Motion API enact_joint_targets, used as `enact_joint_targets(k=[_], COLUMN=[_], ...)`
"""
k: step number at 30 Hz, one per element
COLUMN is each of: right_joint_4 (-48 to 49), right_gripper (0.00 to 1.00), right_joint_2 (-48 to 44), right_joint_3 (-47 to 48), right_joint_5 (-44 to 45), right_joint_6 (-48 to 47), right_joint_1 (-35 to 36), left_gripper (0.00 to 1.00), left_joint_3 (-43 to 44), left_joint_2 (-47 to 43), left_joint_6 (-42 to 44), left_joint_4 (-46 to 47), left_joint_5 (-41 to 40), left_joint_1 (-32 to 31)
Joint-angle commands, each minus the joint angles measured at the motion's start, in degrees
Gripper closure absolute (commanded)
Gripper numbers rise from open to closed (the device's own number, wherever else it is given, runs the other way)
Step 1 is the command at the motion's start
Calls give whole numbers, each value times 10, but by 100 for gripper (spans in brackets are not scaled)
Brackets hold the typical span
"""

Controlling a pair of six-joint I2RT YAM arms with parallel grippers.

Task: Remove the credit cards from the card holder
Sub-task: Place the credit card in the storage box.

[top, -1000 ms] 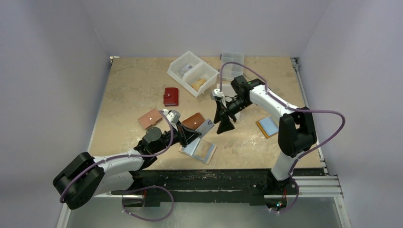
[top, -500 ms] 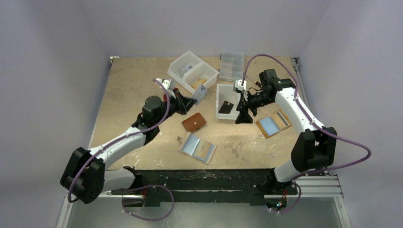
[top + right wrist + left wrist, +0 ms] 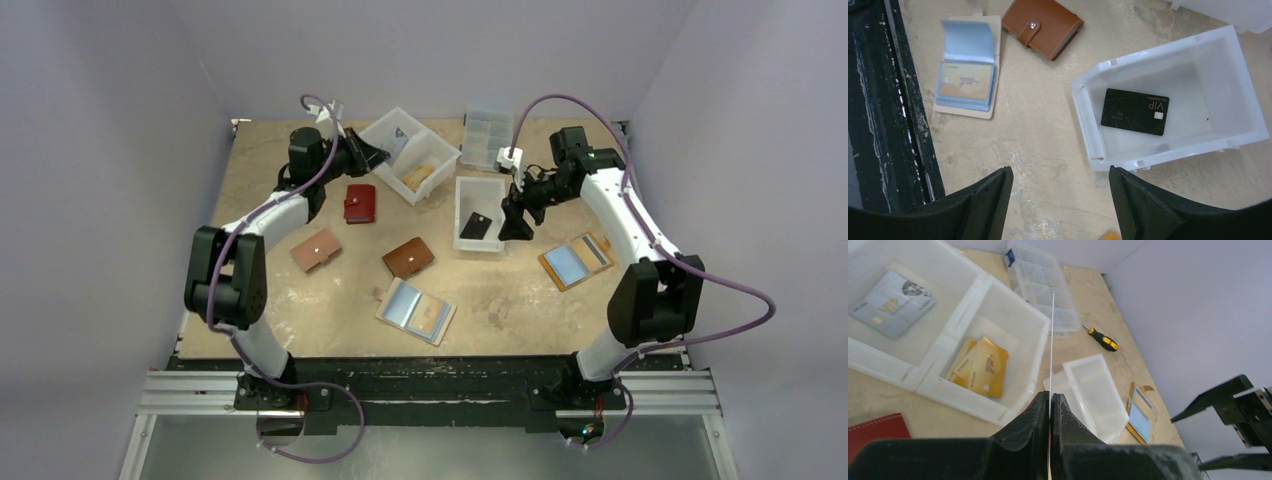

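Observation:
My left gripper (image 3: 372, 155) is shut on a thin credit card (image 3: 1052, 340), seen edge-on, above the double white bin (image 3: 408, 155). That bin holds a grey card (image 3: 892, 304) and gold cards (image 3: 979, 365). My right gripper (image 3: 1060, 172) hangs open and empty over bare table beside the single white bin (image 3: 1088, 120), in which a black card (image 3: 1134, 111) lies flat. An open card holder (image 3: 415, 310) with blue sleeves lies near the front and shows a gold card (image 3: 967, 82). A second open holder (image 3: 575, 262) lies at the right.
Closed holders lie on the table: brown (image 3: 408, 257), red (image 3: 360, 203) and tan (image 3: 316, 250). A clear compartment box (image 3: 488, 138) stands at the back. A yellow-handled screwdriver (image 3: 1102, 339) lies by it.
My left arm has swung from the open holder at the middle to the double bin, card still in its jaws. My right arm moved right, away from over the single bin, where the black card now lies.

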Motion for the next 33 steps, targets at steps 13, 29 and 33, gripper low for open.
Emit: enact_joint_targets(k=[13, 29, 33], right_joint_4=[-10, -23, -25], right_gripper=[21, 21, 21], right_joint_2=[41, 42, 31], right_joint_3=[47, 61, 62], right_joint_5=[-47, -75, -69], right_joint_6=[35, 34, 36], right_joint_1=[-3, -3, -3], left_gripper=[100, 58, 52], left_joint_3=[381, 592, 595], left_joint_2=[352, 424, 379], left_joint_6=[22, 83, 105], left_joint_4=[-99, -361, -424], left_joint_5=[34, -118, -189], left_joint_1=[61, 50, 49])
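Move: The far-left compartment of the divided storage box, where one silver VIP card already lies, is about 20 cm ahead of the left hand, 2 cm to its right and some 20 cm below. The yellow cards in the near-right compartment lie about 13 cm ahead and 8 cm right; the red wallet is 5 cm ahead and 5 cm left, also low. From the idle right hand, the target compartment is roughly 34 cm ahead and 27 cm left. The credit card, already pinched edge-on in the left hand, is carried about 17 cm forward while sinking some 13 cm to the far-left compartment. As the hand slows there, it tips nearly 20 degrees downward, swings counter-clockwise with a slight leftward drift, and opens its fingers to about half, letting go of the card and starting to lift. ##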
